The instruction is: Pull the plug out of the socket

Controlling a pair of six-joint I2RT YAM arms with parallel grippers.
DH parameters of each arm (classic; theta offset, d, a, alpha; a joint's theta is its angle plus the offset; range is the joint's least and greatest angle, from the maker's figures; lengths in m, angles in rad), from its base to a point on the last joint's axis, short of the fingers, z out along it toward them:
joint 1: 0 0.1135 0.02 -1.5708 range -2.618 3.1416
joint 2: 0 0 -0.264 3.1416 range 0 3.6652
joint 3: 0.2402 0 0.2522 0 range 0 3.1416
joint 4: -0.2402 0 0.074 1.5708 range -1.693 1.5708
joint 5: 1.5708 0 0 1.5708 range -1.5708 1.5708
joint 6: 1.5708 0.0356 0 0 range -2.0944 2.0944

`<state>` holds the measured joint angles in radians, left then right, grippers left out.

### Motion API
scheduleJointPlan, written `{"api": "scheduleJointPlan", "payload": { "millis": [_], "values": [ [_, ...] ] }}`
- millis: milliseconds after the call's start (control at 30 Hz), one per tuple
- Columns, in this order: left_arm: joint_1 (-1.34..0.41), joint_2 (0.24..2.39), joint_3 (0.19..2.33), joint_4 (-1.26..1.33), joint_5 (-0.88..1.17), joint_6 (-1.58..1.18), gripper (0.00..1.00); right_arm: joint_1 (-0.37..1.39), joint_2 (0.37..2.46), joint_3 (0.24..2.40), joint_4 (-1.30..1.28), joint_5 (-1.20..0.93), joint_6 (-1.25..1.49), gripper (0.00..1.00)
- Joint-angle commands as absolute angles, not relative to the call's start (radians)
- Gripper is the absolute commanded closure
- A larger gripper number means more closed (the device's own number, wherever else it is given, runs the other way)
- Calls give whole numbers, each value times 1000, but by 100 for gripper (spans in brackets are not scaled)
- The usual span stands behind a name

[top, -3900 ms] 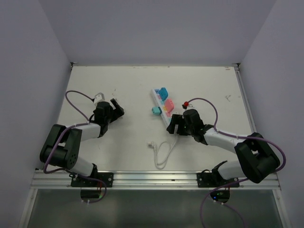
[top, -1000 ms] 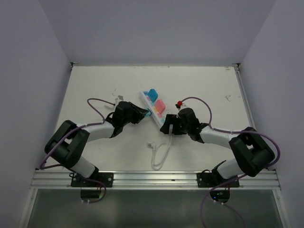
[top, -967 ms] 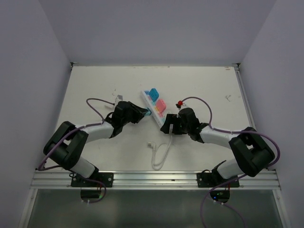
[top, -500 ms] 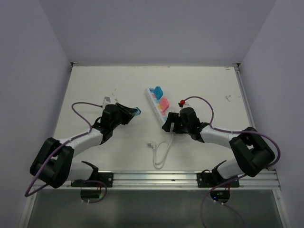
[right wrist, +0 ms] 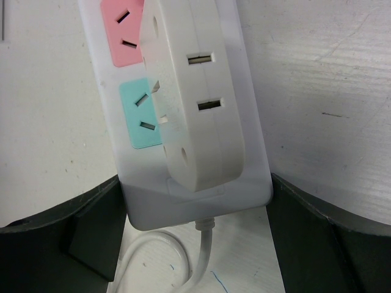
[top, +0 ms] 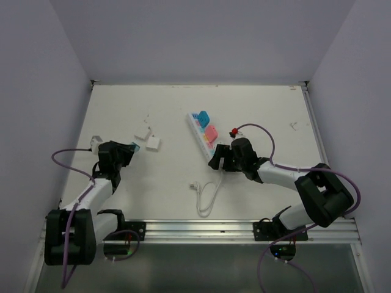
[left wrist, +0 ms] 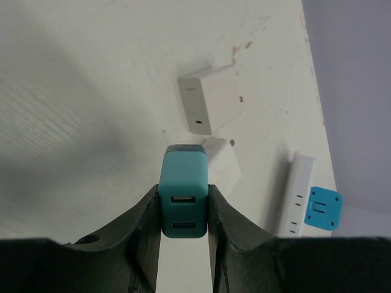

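Observation:
The socket is a long white strip lying slantwise at mid-table, with pink and teal outlet faces in the right wrist view. My right gripper is shut on its near end, one finger against each long side. A white adapter is plugged in there. A pink plug and a blue plug sit further along the strip. My left gripper is far left of the strip, shut on a teal plug with two USB slots, held off the socket.
Two loose white adapters lie between the left gripper and the strip, the nearer one ahead of the teal plug. The strip's thin white cord loops towards the near edge. Walls enclose the table on three sides.
My left arm has swung back to the left with the teal plug, from right beside the strip to the table's left side. The right gripper and strip have stayed put.

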<state>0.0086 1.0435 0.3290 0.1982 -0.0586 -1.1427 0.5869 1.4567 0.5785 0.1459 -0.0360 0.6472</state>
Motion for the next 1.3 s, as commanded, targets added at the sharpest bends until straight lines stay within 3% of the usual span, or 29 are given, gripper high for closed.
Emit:
{"api": "scheduleJointPlan", "payload": {
  "millis": [0, 333, 500, 633, 667, 867, 1000, 1267],
  "values": [
    [80, 1148, 321, 287, 56, -1077, 98, 571, 1488, 529, -28, 17, 644, 100],
    [146, 1422, 408, 483, 170, -1023, 89, 571, 1493, 532, -23, 12, 637, 100],
    [150, 1505, 449, 474, 201, -1009, 76, 571, 1488, 532, -23, 11, 635, 100],
    [152, 1479, 434, 425, 190, -1011, 55, 571, 1488, 534, -23, 6, 635, 100],
    [152, 1447, 427, 416, 181, -1009, 44, 571, 1488, 534, -25, 5, 634, 100],
    [152, 1324, 429, 269, 132, -939, 9, 574, 1486, 538, -25, 5, 632, 100],
    [152, 1234, 446, 169, 132, -896, 2, 592, 1483, 548, -32, 3, 621, 100],
    [8, 1043, 439, 22, 126, -880, 3, 673, 1491, 587, -35, 5, 607, 100]
  ]
}}
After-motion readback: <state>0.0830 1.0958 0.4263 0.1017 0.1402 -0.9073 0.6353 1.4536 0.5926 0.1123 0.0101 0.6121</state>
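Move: The left hand, with the teal plug already pinched, is heading for bare table about 4 cm ahead, 1 cm to its left and 6 cm down. Of the two white plugs lying there, the near one is roughly 7 cm ahead and 6 cm right of this hand, the far one some 12 cm ahead and 2 cm right. From the right hand, which grips the socket's near end, that bare spot lies about 32 cm left and 5 cm ahead. Down about 5 cm, slightly leftward, goes the left hand with the teal plug, then level and forward about 4 cm towards the two white plugs, where its fingers open wide and let go. It backs off empty, rising over 5 cm and drawing back nearly 4, turning slightly clockwise. The right hand keeps its grip on the socket's near end, virtually still. ##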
